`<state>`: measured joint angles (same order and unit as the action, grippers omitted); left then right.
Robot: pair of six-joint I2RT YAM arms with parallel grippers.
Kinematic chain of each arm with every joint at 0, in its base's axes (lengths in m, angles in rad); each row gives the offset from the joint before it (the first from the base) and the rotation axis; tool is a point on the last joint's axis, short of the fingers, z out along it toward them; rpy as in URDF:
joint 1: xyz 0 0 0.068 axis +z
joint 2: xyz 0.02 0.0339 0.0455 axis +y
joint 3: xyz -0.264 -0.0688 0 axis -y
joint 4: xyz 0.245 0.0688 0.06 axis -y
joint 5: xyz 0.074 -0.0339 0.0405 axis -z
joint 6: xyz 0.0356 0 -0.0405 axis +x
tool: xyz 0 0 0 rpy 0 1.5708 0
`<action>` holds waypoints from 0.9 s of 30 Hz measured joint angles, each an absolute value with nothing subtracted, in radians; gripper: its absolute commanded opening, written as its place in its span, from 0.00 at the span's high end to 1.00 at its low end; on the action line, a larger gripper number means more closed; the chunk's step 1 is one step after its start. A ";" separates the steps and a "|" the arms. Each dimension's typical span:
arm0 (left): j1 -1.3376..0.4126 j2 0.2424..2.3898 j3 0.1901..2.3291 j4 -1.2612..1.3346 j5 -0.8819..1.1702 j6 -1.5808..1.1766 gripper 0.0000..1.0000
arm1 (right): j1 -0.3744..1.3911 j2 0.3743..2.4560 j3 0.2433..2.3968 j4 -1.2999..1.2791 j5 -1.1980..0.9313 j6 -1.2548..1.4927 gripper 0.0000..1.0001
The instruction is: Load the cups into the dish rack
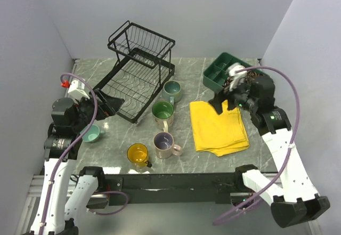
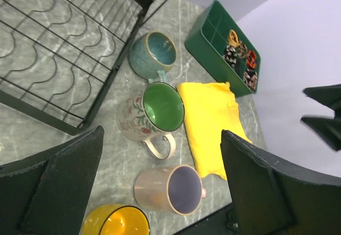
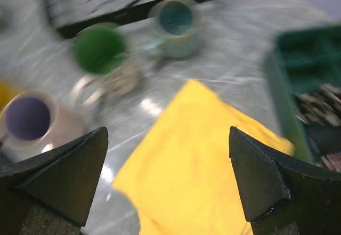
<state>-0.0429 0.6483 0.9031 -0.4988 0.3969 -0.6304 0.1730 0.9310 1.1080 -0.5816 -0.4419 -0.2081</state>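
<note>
The black wire dish rack (image 1: 139, 70) stands at the back left with no cups in it. On the table in front of it stand a teal cup (image 1: 171, 90), a floral cup with a green inside (image 1: 162, 111), a lilac cup (image 1: 165, 143) and a yellow cup (image 1: 138, 154). A small teal cup (image 1: 91, 134) stands under the left arm. My left gripper (image 1: 109, 105) hovers open beside the rack's front, looking down on the lilac cup (image 2: 170, 189). Above the yellow cloth (image 3: 192, 165), my right gripper (image 1: 222, 104) is open and holds nothing.
A green compartmented tray (image 1: 226, 71) with small items stands at the back right. The folded yellow cloth (image 1: 218, 126) lies right of the cups. Grey walls close in the table on the left, right and back.
</note>
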 measured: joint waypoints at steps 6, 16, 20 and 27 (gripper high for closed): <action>-0.044 0.658 0.893 -0.501 0.442 -0.641 0.04 | 0.344 1.135 1.293 -0.775 -0.616 -0.400 0.00; -0.047 0.605 0.818 -0.556 0.457 -0.644 0.04 | 0.650 1.481 1.446 -1.024 -0.705 -0.716 0.00; -0.047 0.567 0.799 -0.587 0.447 -0.643 0.04 | 0.729 1.617 1.578 -1.175 -0.769 -0.984 0.00; -0.047 0.476 0.799 -0.657 0.334 -0.660 0.04 | 0.816 1.849 1.871 -1.283 -0.775 -1.247 0.06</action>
<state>-0.0475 0.4755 0.7986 -0.6571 0.3336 -0.6598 0.8162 1.8488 1.8709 -1.2831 -0.7750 -1.2469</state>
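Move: The green-lined cup, its handle pointing back, stands about 23 cm left of the right hand, 1 cm ahead and some 23 cm below it. The teal cup is 10 cm beyond that cup and 4 cm nearer the right hand; the purple cup is 14 cm behind the green-lined cup, level with it sideways; the yellow cloth's middle lies 3 cm back and 3 cm right of the right hand. From the left hand the green-lined cup is 17 cm right, 5 cm ahead, 24 cm lower. The right arm sweeps its empty, wide-open gripper quickly left, about 23 cm, off the yellow cloth's side towards the green-lined cup, sinking and drawing back some 8 cm each and swinging counter-clockwise by about 85 degrees, so the fingers come to point left, back and steeply down above the gap by that cup's handle, still clear of the cups. Meanwhile the open left hand sinks and eases back a few centimetres, tipping slightly down and, late on, drifting left, with nothing in its grip. ##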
